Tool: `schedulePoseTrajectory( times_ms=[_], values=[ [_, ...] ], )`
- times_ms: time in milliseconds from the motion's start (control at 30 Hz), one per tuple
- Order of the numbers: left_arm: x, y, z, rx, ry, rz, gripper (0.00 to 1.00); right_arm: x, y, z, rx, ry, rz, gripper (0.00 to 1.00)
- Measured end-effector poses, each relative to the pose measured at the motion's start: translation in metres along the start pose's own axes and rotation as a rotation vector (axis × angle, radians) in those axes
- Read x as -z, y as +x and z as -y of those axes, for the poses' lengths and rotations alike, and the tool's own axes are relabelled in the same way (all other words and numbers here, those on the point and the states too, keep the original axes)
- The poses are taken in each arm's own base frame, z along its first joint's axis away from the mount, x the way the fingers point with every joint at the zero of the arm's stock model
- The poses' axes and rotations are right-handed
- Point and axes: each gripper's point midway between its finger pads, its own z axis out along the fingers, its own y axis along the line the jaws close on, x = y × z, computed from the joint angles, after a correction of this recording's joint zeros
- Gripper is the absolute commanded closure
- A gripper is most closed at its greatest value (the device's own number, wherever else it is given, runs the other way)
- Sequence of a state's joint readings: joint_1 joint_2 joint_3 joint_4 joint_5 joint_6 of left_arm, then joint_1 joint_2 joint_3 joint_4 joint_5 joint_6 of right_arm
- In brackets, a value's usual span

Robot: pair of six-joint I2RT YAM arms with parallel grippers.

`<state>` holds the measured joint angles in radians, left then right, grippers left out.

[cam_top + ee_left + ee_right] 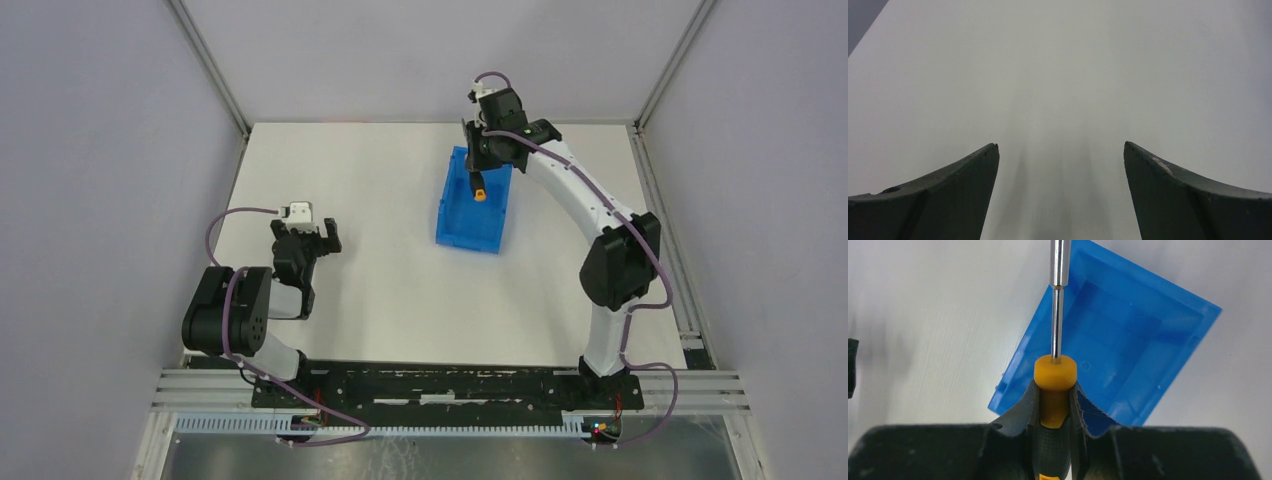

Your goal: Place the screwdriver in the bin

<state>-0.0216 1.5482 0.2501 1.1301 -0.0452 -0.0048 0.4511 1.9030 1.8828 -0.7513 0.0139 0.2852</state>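
My right gripper (pixel 478 175) is shut on the screwdriver (pixel 1054 390), gripping its orange-and-black handle. The thin shaft (pixel 1057 315) points toward the wrist camera's side. It hangs above the bright blue bin (pixel 472 205), which sits on the white table right of centre. In the right wrist view the bin (pixel 1128 340) lies open below the tool, and its inside looks empty. In the top view the orange handle (pixel 480 192) shows over the bin's far half. My left gripper (pixel 318 238) is open and empty, low over the table at the left, far from the bin.
The white table (pixel 380 290) is bounded by grey walls and aluminium frame posts (pixel 205 60) at the back corners. In the left wrist view both dark fingertips (pixel 968 170) show over bare table (pixel 1063 90).
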Motion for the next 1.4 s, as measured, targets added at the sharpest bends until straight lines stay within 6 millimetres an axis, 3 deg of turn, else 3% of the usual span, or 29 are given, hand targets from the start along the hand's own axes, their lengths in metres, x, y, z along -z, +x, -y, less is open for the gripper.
schedulePoseTrajectory(
  times_ms=[133,333,400,467,600,867,900,933,1000,1100,1233,1333,1400],
  values=[
    [0.000,0.000,0.000,0.000,0.000,0.000,0.00,-0.045,0.018,0.001,-0.002,0.010,-0.021,1.00],
    [0.000,0.000,0.000,0.000,0.000,0.000,0.00,-0.099,0.094,0.018,0.014,0.068,-0.171,1.00],
    [0.000,0.000,0.000,0.000,0.000,0.000,0.00,-0.110,0.114,0.021,0.025,0.088,-0.209,0.91],
    [0.000,0.000,0.000,0.000,0.000,0.000,0.00,-0.119,0.125,0.020,0.032,0.090,-0.225,0.74],
    [0.000,0.000,0.000,0.000,0.000,0.000,0.00,-0.129,0.134,0.015,0.025,0.084,-0.222,0.55],
    [0.000,0.000,0.000,0.000,0.000,0.000,0.00,-0.127,0.117,0.009,0.012,0.067,-0.163,0.50],
    [0.000,0.000,0.000,0.000,0.000,0.000,0.00,-0.122,0.112,0.008,0.011,0.063,-0.152,0.46],
    [0.000,0.000,0.000,0.000,0.000,0.000,0.00,-0.115,0.104,0.006,0.010,0.057,-0.133,0.35],
    [0.000,0.000,0.000,0.000,0.000,0.000,0.00,-0.094,0.080,0.001,0.009,0.043,-0.072,0.02],
    [0.000,0.000,0.000,0.000,0.000,0.000,0.00,-0.042,0.037,-0.004,0.029,0.022,0.071,0.02],
    [0.000,0.000,0.000,0.000,0.000,0.000,0.00,0.059,-0.005,0.002,0.054,0.022,0.316,0.02],
    [0.000,0.000,0.000,0.000,0.000,0.000,0.00,0.115,-0.003,0.020,0.057,0.068,0.459,0.02],
    [0.000,0.000,0.000,0.000,0.000,0.000,0.00,0.131,0.017,0.037,0.058,0.117,0.507,0.02]
  ],
)
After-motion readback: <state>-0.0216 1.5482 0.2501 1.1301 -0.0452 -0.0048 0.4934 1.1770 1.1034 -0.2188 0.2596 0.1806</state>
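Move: Nearly under the right hand, which still pinches the screwdriver, is the bin: its middle is about 3 cm farther ahead, 1 cm to the right and some 18 cm below. The screwdriver's own middle is at that hand's fingers, its handle end towards the base. From the idle left hand the bin stands roughly 11 cm ahead, 40 cm to the right and 4 cm lower; nothing else stands near. Lowering nearly straight down some 19 cm into the bin, the right hand tips its fingers about 10 degrees further down, stays briefly near the bottom and opens part way, letting go of the screwdriver. It then climbs about 25 cm, opening wide, and swings back and right, some 9 cm each, away over the bin's right side while its fingers tilt up towards level. ##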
